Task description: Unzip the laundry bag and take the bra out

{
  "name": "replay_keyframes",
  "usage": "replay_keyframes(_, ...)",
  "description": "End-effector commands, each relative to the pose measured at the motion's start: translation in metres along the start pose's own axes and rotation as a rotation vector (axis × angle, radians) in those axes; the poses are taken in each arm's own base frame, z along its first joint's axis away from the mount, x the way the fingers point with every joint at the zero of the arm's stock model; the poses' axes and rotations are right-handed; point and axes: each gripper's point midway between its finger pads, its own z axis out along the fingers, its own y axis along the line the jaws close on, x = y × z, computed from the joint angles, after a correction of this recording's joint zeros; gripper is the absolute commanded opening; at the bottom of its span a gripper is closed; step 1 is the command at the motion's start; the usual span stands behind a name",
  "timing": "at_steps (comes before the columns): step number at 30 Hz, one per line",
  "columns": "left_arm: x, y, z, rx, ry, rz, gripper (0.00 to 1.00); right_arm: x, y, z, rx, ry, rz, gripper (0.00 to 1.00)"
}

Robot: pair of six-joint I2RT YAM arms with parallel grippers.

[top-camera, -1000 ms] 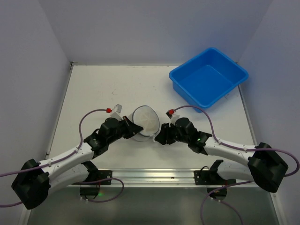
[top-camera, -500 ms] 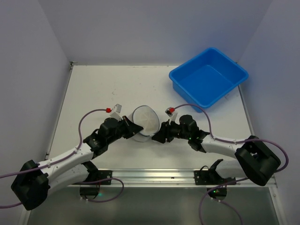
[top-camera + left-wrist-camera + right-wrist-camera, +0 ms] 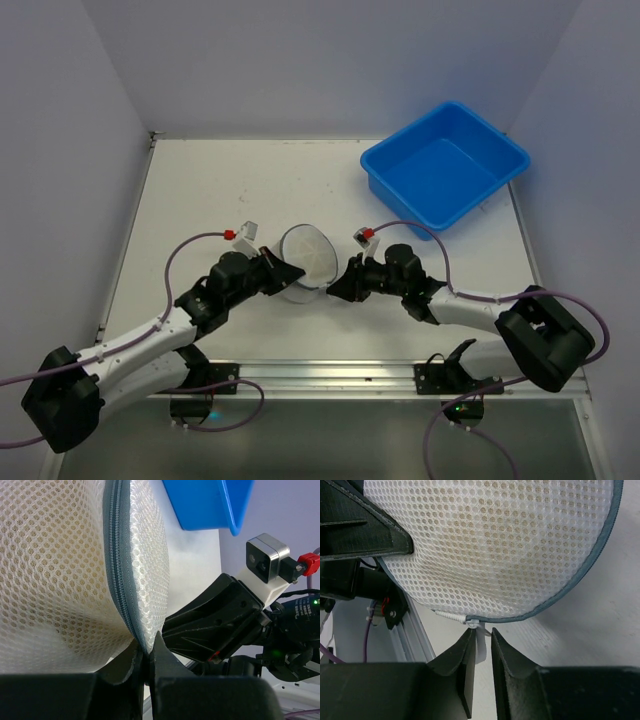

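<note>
The laundry bag (image 3: 307,258), a round white mesh pouch with a grey-blue zipper rim (image 3: 116,565), is tilted with its face upward between both grippers. My left gripper (image 3: 285,272) is shut on the bag's lower rim (image 3: 147,647), pinching mesh and zipper. My right gripper (image 3: 335,288) is at the bag's right edge. In the right wrist view its jaws (image 3: 482,632) stand narrowly apart around the white zipper pull tab (image 3: 480,644), with a thin gap still showing beside the tab. The bra is hidden inside; only a beige tint shows through the mesh (image 3: 490,545).
A blue plastic tub (image 3: 443,165) sits at the back right of the white table (image 3: 220,190). The metal rail (image 3: 320,375) runs along the near edge between the arm bases. Purple cables loop off both wrists.
My right arm has folded in, bringing its gripper slightly closer to the bag. The left gripper and the bag have stayed in place.
</note>
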Motion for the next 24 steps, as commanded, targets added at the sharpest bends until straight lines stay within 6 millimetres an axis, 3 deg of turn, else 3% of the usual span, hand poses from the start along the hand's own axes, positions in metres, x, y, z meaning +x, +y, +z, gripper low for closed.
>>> replay_keyframes(1, -0.005, -0.010, -0.004, 0.045, -0.023, 0.031, 0.00, -0.011, 0.004, -0.002, -0.025, -0.040, -0.055, 0.20)
replay_keyframes(5, -0.001, -0.005, -0.004, 0.039, -0.016, 0.029, 0.00, -0.010, 0.005, -0.002, -0.031, -0.034, -0.061, 0.08)
replay_keyframes(11, 0.000, -0.001, -0.005, 0.025, -0.013, 0.039, 0.00, -0.013, 0.004, -0.005, -0.016, -0.041, -0.077, 0.00)
replay_keyframes(24, -0.006, 0.015, -0.010, -0.031, -0.031, 0.114, 0.00, -0.022, -0.033, -0.031, 0.227, -0.013, -0.050, 0.00)
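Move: The zipper pull hangs right between the right hand's half-closed fingertips, about 1 cm to the left and level in height. The laundry bag's middle stands roughly 7 cm left and 5 cm ahead of that hand. The left hand's pinch on the bag's zip band is some 7 cm left of the right hand, 2 cm ahead and 4 cm higher, so from the left hand the pull lies about 7 cm right, 2 cm back and 4 cm below. Closing first, nearly in place, the right fingers go from about a quarter open to shut and pinch the zipper pull. The right hand then draws it to the right and rises a little, some 2.5 cm in all, away from the left hand. The left hand keeps its pinch on the bag's zip band, easing about 1 cm to the left and slightly back. ##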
